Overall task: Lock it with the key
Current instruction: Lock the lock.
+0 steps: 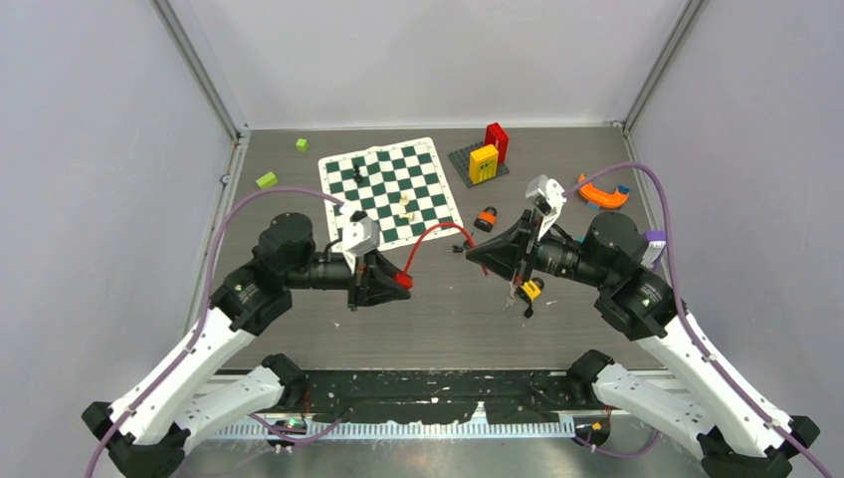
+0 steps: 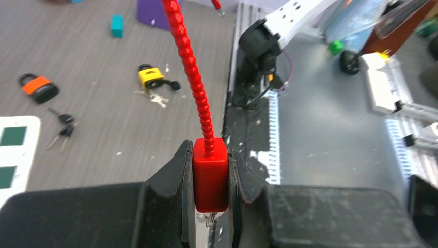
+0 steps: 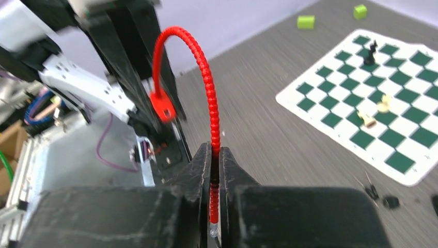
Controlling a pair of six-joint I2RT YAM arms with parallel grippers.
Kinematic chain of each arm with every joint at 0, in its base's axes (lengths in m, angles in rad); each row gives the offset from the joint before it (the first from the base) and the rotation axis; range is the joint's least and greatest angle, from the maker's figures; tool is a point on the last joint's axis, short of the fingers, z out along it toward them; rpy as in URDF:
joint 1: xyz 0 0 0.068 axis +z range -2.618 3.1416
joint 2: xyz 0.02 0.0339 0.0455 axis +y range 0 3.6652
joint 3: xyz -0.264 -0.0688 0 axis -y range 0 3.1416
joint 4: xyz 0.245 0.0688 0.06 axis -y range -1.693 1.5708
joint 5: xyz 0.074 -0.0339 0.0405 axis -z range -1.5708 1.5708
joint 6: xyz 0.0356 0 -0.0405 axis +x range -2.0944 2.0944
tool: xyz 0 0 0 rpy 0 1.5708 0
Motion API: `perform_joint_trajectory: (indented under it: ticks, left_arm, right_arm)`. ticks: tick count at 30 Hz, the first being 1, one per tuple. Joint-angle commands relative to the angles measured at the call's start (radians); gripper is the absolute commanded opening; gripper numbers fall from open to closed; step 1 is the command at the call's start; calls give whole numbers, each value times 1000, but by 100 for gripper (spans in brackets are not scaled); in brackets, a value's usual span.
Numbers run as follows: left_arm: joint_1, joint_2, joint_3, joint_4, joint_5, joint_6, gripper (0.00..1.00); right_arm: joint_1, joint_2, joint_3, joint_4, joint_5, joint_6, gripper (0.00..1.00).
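Observation:
A red cable lock is stretched between both grippers above the table. My left gripper [image 2: 210,150] is shut on its red block body [image 2: 210,175], with a small wire ring hanging below it. The ribbed red cable [image 1: 434,230] arcs over to my right gripper [image 3: 215,152], which is shut on the cable's free end [image 3: 213,206]. The body [image 3: 163,107] also shows in the right wrist view. Two black-headed keys [image 2: 63,129] lie loose on the table beside the chessboard, in neither gripper.
A yellow padlock [image 1: 532,289] with keys lies under the right arm and an orange padlock [image 1: 487,218] near the chessboard [image 1: 390,189]. Chess pieces, green blocks [image 1: 266,180], red and yellow blocks [image 1: 485,159] and an orange curved part [image 1: 602,194] sit farther back.

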Motion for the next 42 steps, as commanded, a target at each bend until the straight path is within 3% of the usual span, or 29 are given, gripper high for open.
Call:
perform_joint_trajectory:
  ticks: [1, 6, 15, 29, 35, 42]
  left_arm:
    - [-1, 12, -109, 554, 160, -375, 0]
    - [0, 21, -217, 976, 157, -668, 0]
    - [-23, 2, -260, 1103, 45, -722, 0]
    - [-25, 30, -251, 1184, 77, -803, 0]
    - [-25, 38, -220, 1017, 141, -665, 0]
    - [-25, 50, -226, 997, 197, -561, 0]
  right_arm:
    - [34, 5, -40, 416, -6, 202, 5]
    - [87, 10, -88, 630, 30, 257, 5]
    - [251, 87, -115, 863, 132, 270, 5]
    - [350, 198, -70, 964, 235, 226, 5]
    - [353, 212, -62, 975, 238, 222, 5]
    - [353, 209, -92, 1008, 250, 223, 5]
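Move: The red lock body, in the left fingers, lies about 12 cm left of the right hand, 4 cm back and 4 cm below. From the left hand the cable's free tip is some 13 cm right, 2 cm ahead, about level. Far beneath, some 32 cm below the right hand, lie the keys, 19 cm ahead and 1 cm left, and the yellow padlock, 9 cm ahead and 13 cm right. The right hand lifts the cable about 12 cm and leftwards over the red lock, which the left raises. ##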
